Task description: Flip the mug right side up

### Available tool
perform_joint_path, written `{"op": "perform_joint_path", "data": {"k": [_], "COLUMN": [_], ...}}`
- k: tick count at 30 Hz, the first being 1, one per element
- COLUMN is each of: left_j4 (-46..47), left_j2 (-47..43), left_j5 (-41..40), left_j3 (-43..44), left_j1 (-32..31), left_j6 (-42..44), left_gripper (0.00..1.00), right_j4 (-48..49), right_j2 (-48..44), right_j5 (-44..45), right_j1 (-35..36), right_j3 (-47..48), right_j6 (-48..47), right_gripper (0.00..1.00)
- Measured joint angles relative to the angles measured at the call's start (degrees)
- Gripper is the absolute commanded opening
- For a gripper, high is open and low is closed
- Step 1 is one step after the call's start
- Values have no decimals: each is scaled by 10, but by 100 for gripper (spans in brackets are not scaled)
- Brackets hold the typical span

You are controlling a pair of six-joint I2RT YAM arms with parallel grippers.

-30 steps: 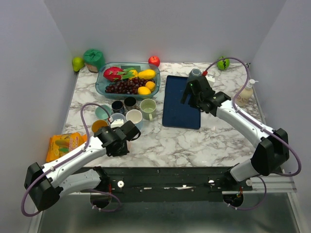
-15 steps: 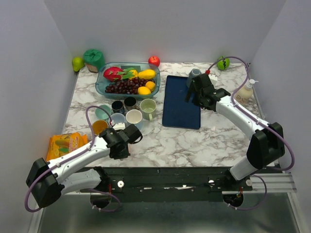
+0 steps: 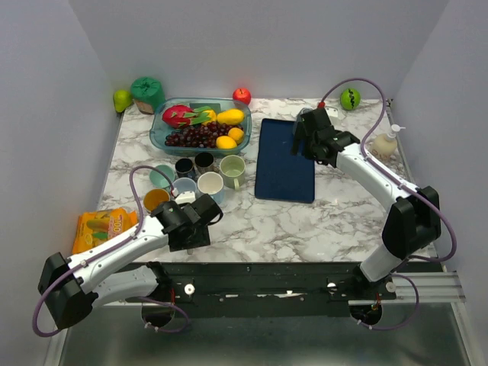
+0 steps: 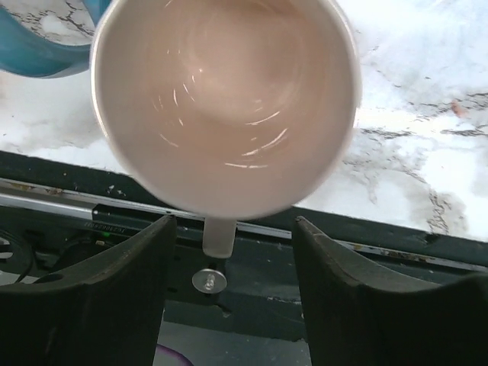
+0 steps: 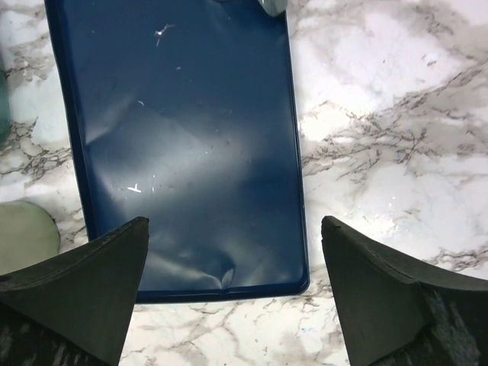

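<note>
A pink mug (image 4: 225, 99) stands mouth up on the marble near the table's front edge and fills the left wrist view. Its handle (image 4: 219, 236) points down between the fingers of my left gripper (image 4: 229, 297), which is open and clear of it on both sides. In the top view my left gripper (image 3: 197, 221) covers that mug. A grey mug (image 3: 304, 114) sits upside down at the far end of the blue mat (image 3: 284, 160). Only its edge (image 5: 273, 6) shows in the right wrist view. My right gripper (image 3: 311, 141) hovers just in front of it, wide open and empty.
Several upright cups (image 3: 191, 177) cluster left of the mat, a green one (image 3: 232, 168) nearest it. A fruit tray (image 3: 162, 131) stands at the back left, an orange packet (image 3: 99, 226) at the front left and a soap bottle (image 3: 387, 143) at the right.
My left jaws have opened and let go of the pink mug's handle. My right arm has moved toward the back of the mat, closer to the grey mug.
</note>
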Motion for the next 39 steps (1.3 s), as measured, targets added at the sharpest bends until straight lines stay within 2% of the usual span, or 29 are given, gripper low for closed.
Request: {"op": "perform_joint_path", "data": {"k": [4,8,12,18,21,29,36,39], "left_j4": [-29,-73,-93,-82,-62,-9,18,27], "left_j2": [-24,-38,-47,-50,-40,6,24,24], "left_j5": [-2,-38,-80,-101,-101,-88,-57,-47], "left_j3": [47,131,217,274,292,328,328,328], "left_j1": [0,0,0,1,2,12,21,27], "left_j6": [3,12,33,80,111,176,202,205], "left_gripper": [83,99,99,99,99,99,99,99], "right_j4": [-1,3,17,40,42,43,39,32], "right_j2": [18,57,108,206,249,327,373,380], "right_j5": [27,52,46,-22,-47,-87,-122,-129], "right_j1": [-1,-15,-39,-66,-77,-99,-105,-105], "right_j3": [33,74,112,182,222,307,354,361], "right_j6": [-29,-80,-149,-250,-272,-294,-323,-325], "right_gripper": [100,100,99,93,90,89,74,61]}}
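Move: The grey mug, upside down on the tray's far right corner, is roughly 22 cm ahead of the right hand, 2 cm right and 10 below; the tray's middle is 6 cm ahead and 6 left, the watermelon ball about 31 ahead and 20 right. From the left hand the grey mug lies some 50 cm ahead and 39 right. The left fingers straddle the handle of the just-placed pink mug, centred 5 cm ahead, with the cream mug 19 ahead and 6 right. The right fingers come down astride the grey mug's handle and begin closing, still short of a visible pinch, after the hand reaches about 17 cm forward over the tray and sinks, turning some 20 degrees counter-clockwise. The left hand, opening fully, lifts about 18 cm clear of the pink mug, then drifts forward and right, its fingertips tilting up towards forward. ##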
